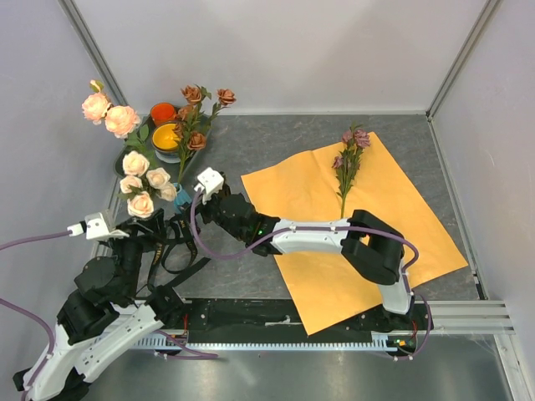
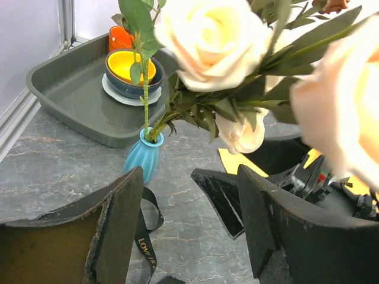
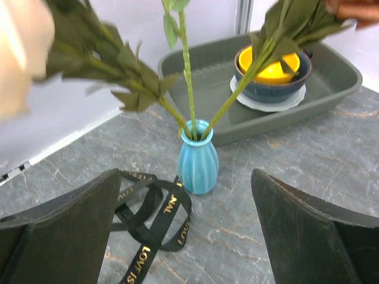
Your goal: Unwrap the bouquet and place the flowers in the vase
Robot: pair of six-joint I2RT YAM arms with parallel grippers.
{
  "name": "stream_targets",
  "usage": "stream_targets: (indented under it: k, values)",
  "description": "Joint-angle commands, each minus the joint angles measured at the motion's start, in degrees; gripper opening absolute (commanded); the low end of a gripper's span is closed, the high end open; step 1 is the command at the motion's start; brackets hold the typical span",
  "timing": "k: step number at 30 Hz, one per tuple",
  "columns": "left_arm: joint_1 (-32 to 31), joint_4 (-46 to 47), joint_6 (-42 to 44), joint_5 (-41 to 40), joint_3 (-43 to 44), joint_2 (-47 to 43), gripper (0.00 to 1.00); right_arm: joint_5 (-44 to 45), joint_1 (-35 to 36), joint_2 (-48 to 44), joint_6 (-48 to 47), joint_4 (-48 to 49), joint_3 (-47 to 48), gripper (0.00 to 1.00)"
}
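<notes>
The teal vase stands on the grey table and holds three flower stems: peach-pink roses, cream-white roses and rust-brown roses. A mauve stem lies on the opened orange paper. The black ribbon lies loose beside the vase. My right gripper is open and empty, a little short of the vase. My left gripper is also open and empty, close to the ribbon, with a right finger showing just beyond it.
A grey tray behind the vase holds stacked bowls with a yellow inside and an orange cup. Walls close the table at the back and both sides. Cream roses hang close over the left wrist camera.
</notes>
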Motion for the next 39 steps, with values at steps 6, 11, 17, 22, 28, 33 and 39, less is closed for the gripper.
stream_targets:
  k: [6,11,17,22,28,33,39]
  values:
    - [0.38,0.86,0.14,3.1,-0.09,-3.24,0.73,1.49,-0.03,-7.35,0.03,3.66,-6.72,0.98]
    - [0.37,-1.33,-4.42,9.32,1.4,-8.07,0.76,9.38,-0.29,-15.95,0.11,5.07,-14.98,0.98]
    - [0.29,-7.31,-10.93,13.82,8.25,-10.55,0.77,23.35,-7.48,-25.36,12.48,-3.42,-23.77,0.98]
    - [0.29,-11.35,-13.83,16.11,10.1,-8.88,0.76,27.5,-21.43,-25.12,24.36,-22.24,-21.76,0.98]
    - [0.29,-14.08,-14.27,18.58,7.91,-4.94,0.77,18.82,-37.8,-16.79,26.3,-31.75,-16.05,0.94]
    - [0.29,-15.67,-14.27,15.94,7.38,-4.21,0.76,16.52,-44.92,-10.44,26.93,-38.61,-12.0,0.86]
    - [0.29,-16.28,-14.27,15.58,7.02,-5.1,0.74,16.52,-47.75,-6.05,26.31,-40.01,-11.56,0.61]
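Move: The purple flowers lie on the orange paper about 46 cm to the right hand's right, some 17 cm farther out and 22 cm below it; the middle of the paper is roughly 48 cm right, 2 cm ahead. Near this hand, the blue vase stands about 8 cm ahead and 7 cm left, with the black ribbon level with the hand, 8 cm left. From the left hand the purple flowers lie some 29 cm ahead, 50 cm right. The right hand dips about 3 cm beside the vase, then leaves it in a fast sweep some 45 cm to the right and 18 cm forward, rising a little before sinking towards the purple flowers, while it turns clockwise about 70 degrees, tips its fingers down and closes them by roughly a third, still open around the line of the stems. The left hand, open, draws back about 5 cm from the vase, rising and then sinking again as it turns a little clockwise. ##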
